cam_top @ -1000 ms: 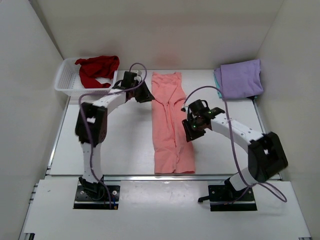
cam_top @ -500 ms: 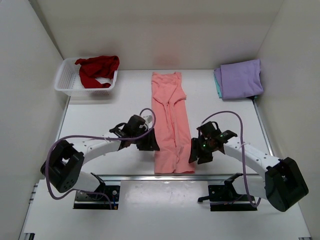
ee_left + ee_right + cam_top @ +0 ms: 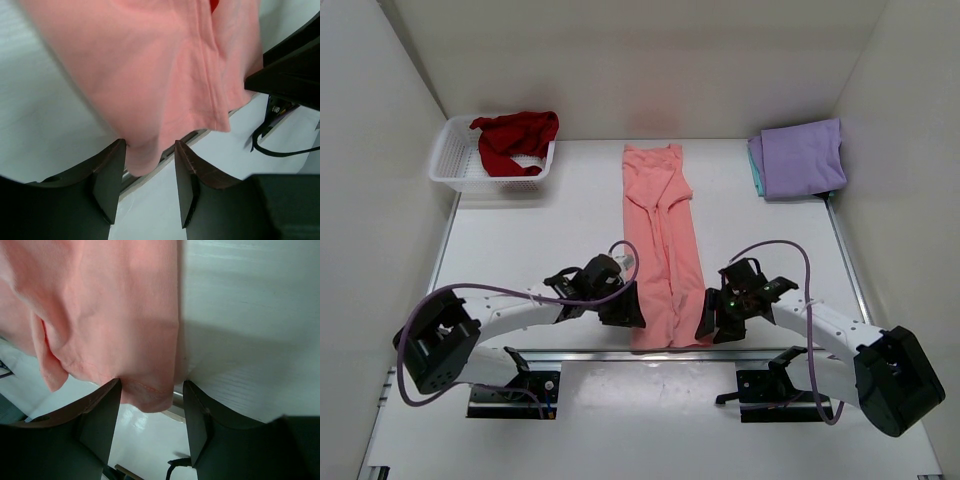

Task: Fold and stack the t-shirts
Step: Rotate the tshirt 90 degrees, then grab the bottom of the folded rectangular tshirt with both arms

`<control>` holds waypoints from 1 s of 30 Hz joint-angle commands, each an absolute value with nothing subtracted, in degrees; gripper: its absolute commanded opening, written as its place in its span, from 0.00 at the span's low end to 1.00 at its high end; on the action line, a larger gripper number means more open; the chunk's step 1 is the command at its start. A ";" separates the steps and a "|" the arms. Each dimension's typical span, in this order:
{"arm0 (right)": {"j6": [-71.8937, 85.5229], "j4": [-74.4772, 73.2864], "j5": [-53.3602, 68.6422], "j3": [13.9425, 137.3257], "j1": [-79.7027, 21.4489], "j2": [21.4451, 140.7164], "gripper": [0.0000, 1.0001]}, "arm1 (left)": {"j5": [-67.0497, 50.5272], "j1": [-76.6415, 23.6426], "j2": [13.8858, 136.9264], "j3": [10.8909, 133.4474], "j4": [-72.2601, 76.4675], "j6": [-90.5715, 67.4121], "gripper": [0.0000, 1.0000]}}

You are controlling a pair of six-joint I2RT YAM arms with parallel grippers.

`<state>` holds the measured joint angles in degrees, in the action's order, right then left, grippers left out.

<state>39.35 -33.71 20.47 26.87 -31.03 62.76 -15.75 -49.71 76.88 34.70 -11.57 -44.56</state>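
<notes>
The salmon-pink t-shirt lies as a long narrow strip down the middle of the table, its hem at the near edge. My left gripper is open at the hem's left corner, which shows between its fingers in the left wrist view. My right gripper is open at the hem's right corner, which shows between its fingers in the right wrist view. A dark red t-shirt lies in the basket. A folded lavender-purple t-shirt sits at the back right on a teal one.
The white lattice basket stands at the back left. The table's near edge with a metal rail runs just under the hem. White walls close in the left, right and back sides.
Both arms have swung from the shirt's upper part down to its near hem. The left gripper now sits at the left corner, the right at the right corner. The shirt has not moved.
</notes>
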 commanded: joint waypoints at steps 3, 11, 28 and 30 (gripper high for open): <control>40.43 -29.71 22.32 25.58 -31.11 62.66 0.50 | -14.15 -50.18 73.65 34.01 -14.32 -45.09 0.55; 39.46 -29.97 22.59 26.37 -30.76 63.46 0.48 | -13.89 -54.04 77.94 34.18 -12.21 -47.02 0.55; 32.00 -38.92 28.55 29.61 -32.87 63.28 0.00 | -15.54 -57.31 78.93 33.66 -15.37 -49.48 0.00; 30.77 -41.13 30.14 30.67 -33.48 63.89 0.00 | -17.48 -56.96 77.35 34.10 -17.92 -50.09 0.00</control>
<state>33.54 -36.32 26.11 27.88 -32.29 64.40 -14.17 -57.01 81.21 34.09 -14.00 -49.28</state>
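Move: The shirt's near left corner lies about 4 cm back from the left hand and some 4 cm below, just between its open fingers; the metal rail runs about 5 cm back and 5 cm below. The near right corner is right at the right hand, about 1 cm back, 1 cm to the left and 2 cm lower, with the rail some 3 cm back and 3 cm below. From the left hand, that right corner sits roughly 16 cm to the right and 3 cm back. Reaching back and down about 5 cm, the left hand brings its half-open fingers over the shirt's near left corner and shuts them on it, while the right hand hardly shifts before pinching the near right corner. Both then start drawing the cloth back, the left about 1 cm, the right some 2 cm with a slight rise. ##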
